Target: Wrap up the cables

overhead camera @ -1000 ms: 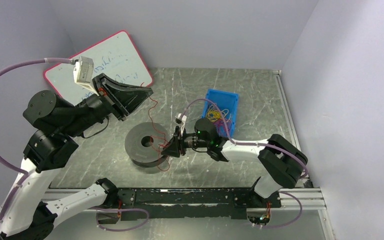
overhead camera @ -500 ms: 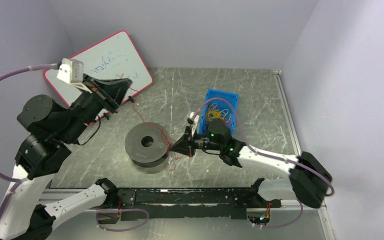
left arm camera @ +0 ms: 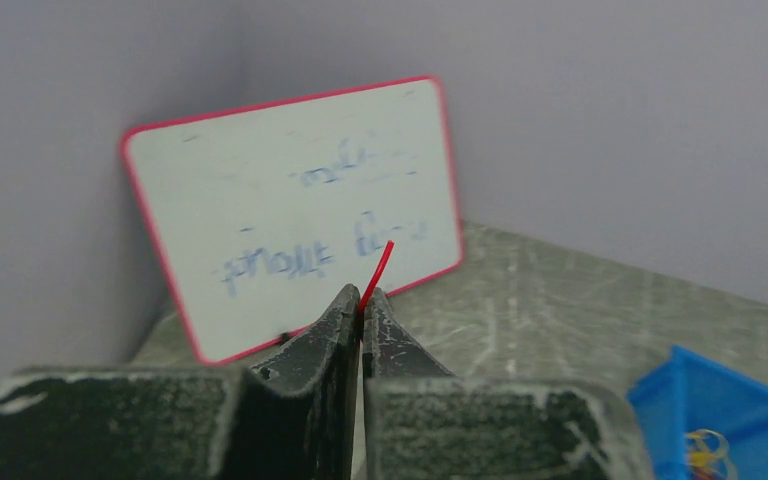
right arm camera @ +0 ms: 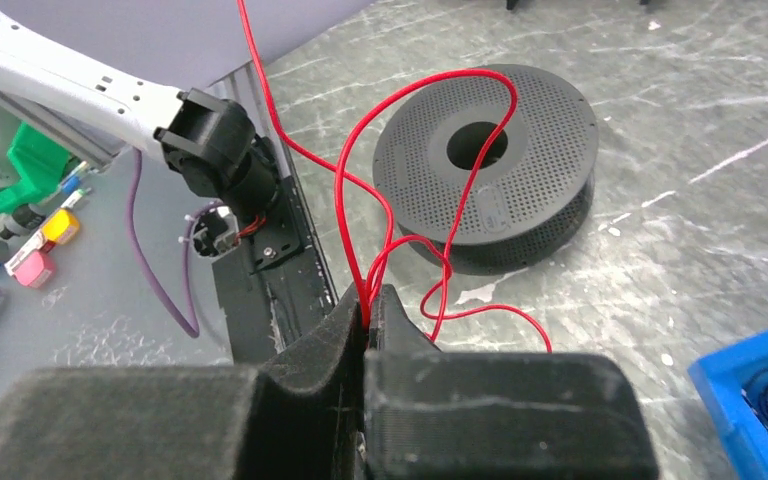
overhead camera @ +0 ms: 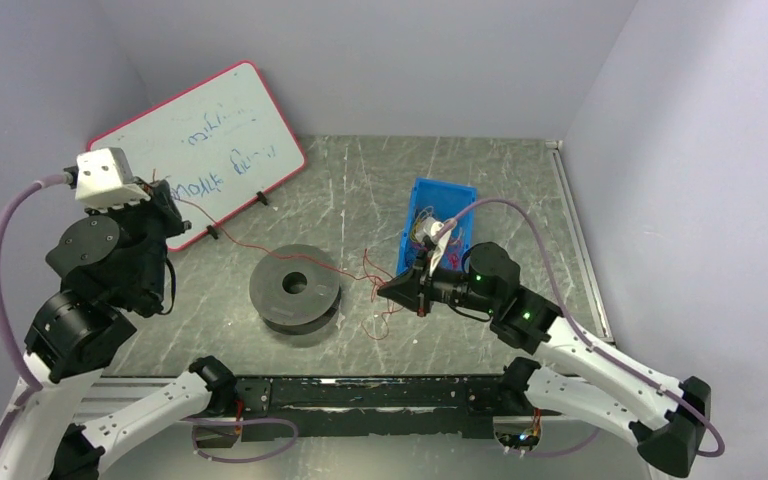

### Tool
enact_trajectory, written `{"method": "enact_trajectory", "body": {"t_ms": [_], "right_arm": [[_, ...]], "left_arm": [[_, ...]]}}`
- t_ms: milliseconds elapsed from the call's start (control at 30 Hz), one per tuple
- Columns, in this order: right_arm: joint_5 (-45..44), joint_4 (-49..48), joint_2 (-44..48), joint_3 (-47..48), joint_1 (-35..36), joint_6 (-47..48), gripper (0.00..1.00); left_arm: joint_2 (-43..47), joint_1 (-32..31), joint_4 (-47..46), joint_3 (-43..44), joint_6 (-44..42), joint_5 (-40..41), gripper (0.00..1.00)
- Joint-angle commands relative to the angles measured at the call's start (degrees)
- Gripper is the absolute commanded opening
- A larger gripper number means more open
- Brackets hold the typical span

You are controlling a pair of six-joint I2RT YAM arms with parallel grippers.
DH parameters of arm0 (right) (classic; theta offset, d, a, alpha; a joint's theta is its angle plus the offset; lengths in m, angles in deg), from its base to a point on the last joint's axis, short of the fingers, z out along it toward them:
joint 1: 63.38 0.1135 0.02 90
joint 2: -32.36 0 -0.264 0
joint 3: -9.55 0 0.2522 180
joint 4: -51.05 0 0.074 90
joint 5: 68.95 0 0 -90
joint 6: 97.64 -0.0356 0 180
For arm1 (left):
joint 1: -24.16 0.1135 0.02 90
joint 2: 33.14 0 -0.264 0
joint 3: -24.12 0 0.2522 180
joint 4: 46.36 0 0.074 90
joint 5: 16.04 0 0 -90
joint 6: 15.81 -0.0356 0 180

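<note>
The cables are one thin red wire (overhead camera: 371, 268), stretched from my left gripper past the dark grey spool (overhead camera: 295, 292) to my right gripper, with loose loops right of the spool. My left gripper (overhead camera: 164, 194) is raised in front of the whiteboard and shut on one wire end, which pokes out from between its tips (left arm camera: 381, 262). My right gripper (overhead camera: 384, 291) is well above the table to the right of the spool, shut on several strands of the wire (right arm camera: 430, 150). In the right wrist view the spool (right arm camera: 533, 145) lies flat just beyond the right gripper (right arm camera: 367, 306).
A red-framed whiteboard (overhead camera: 200, 135) leans against the back left wall. A blue bin (overhead camera: 458, 199) with a tangle of coloured wires stands behind the right gripper. The arms' base rail (overhead camera: 370, 392) runs along the near edge.
The right gripper has shut on the wire and pulled back to the right, away from the spool. The left gripper has swung left, drawing the wire out longer.
</note>
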Motion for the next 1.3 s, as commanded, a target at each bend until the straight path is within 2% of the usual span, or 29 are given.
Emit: {"method": "enact_trajectory", "body": {"t_ms": [0, 167, 467, 700, 800, 1033, 1267], "right_arm": [[-4.82, 13.05, 2.63, 4.42, -0.53, 2.13, 0.0], [-13.9, 19.73, 4.27, 6.59, -0.63, -0.93, 0.0], [-6.85, 23.65, 6.69, 7.8, -0.82, -4.53, 0.0], [-9.02, 26.41, 8.94, 7.8, -0.82, -6.31, 0.0], [-16.46, 28.79, 9.0, 8.57, -0.82, -7.87, 0.0], [-43.01, 37.09, 4.73, 10.58, -0.9, -14.77, 0.0], [-57.44, 39.8, 1.32, 10.6, -3.26, -21.0, 0.0]], "left_arm": [[0.97, -0.31, 6.04, 0.08, 0.65, 13.39, 0.07], [4.77, -0.35, 10.4, 2.46, 3.53, 16.88, 0.07], [10.8, -0.32, 9.14, 6.86, 0.31, 19.88, 0.07], [12.88, -0.3, 6.93, 7.99, -2.25, 20.38, 0.07], [13.58, -0.3, 5.0, 7.96, -4.49, 21.31, 0.07], [14.28, -0.35, 6.52, 10.62, -4.52, 20.83, 0.07], [15.15, -0.28, 8.15, 12.12, -3.99, 20.94, 0.07]]}}
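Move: From the right hand, holding the red cable, the blue bin lies some 20 cm ahead, 11 cm right and 22 cm below; the black spool stands about 8 cm ahead, 18 cm left and equally far down. From the left hand, holding the cable's other end high, the red cable at the right hand's grip is roughly 8 cm back, 35 cm right and 20 cm lower, with the spool level ahead/back, 17 cm right, 42 cm down. Drawing apart, both hands keep the red cable pinched: the left swings left and back through about 18 cm, finally rising a little while turning counter-clockwise and tipping its fingers up. The right eases right, then speeds right, forward and down towards the blue bin, 13 cm to the right in all, turning some 50 degrees clockwise and dipping its fingers. ##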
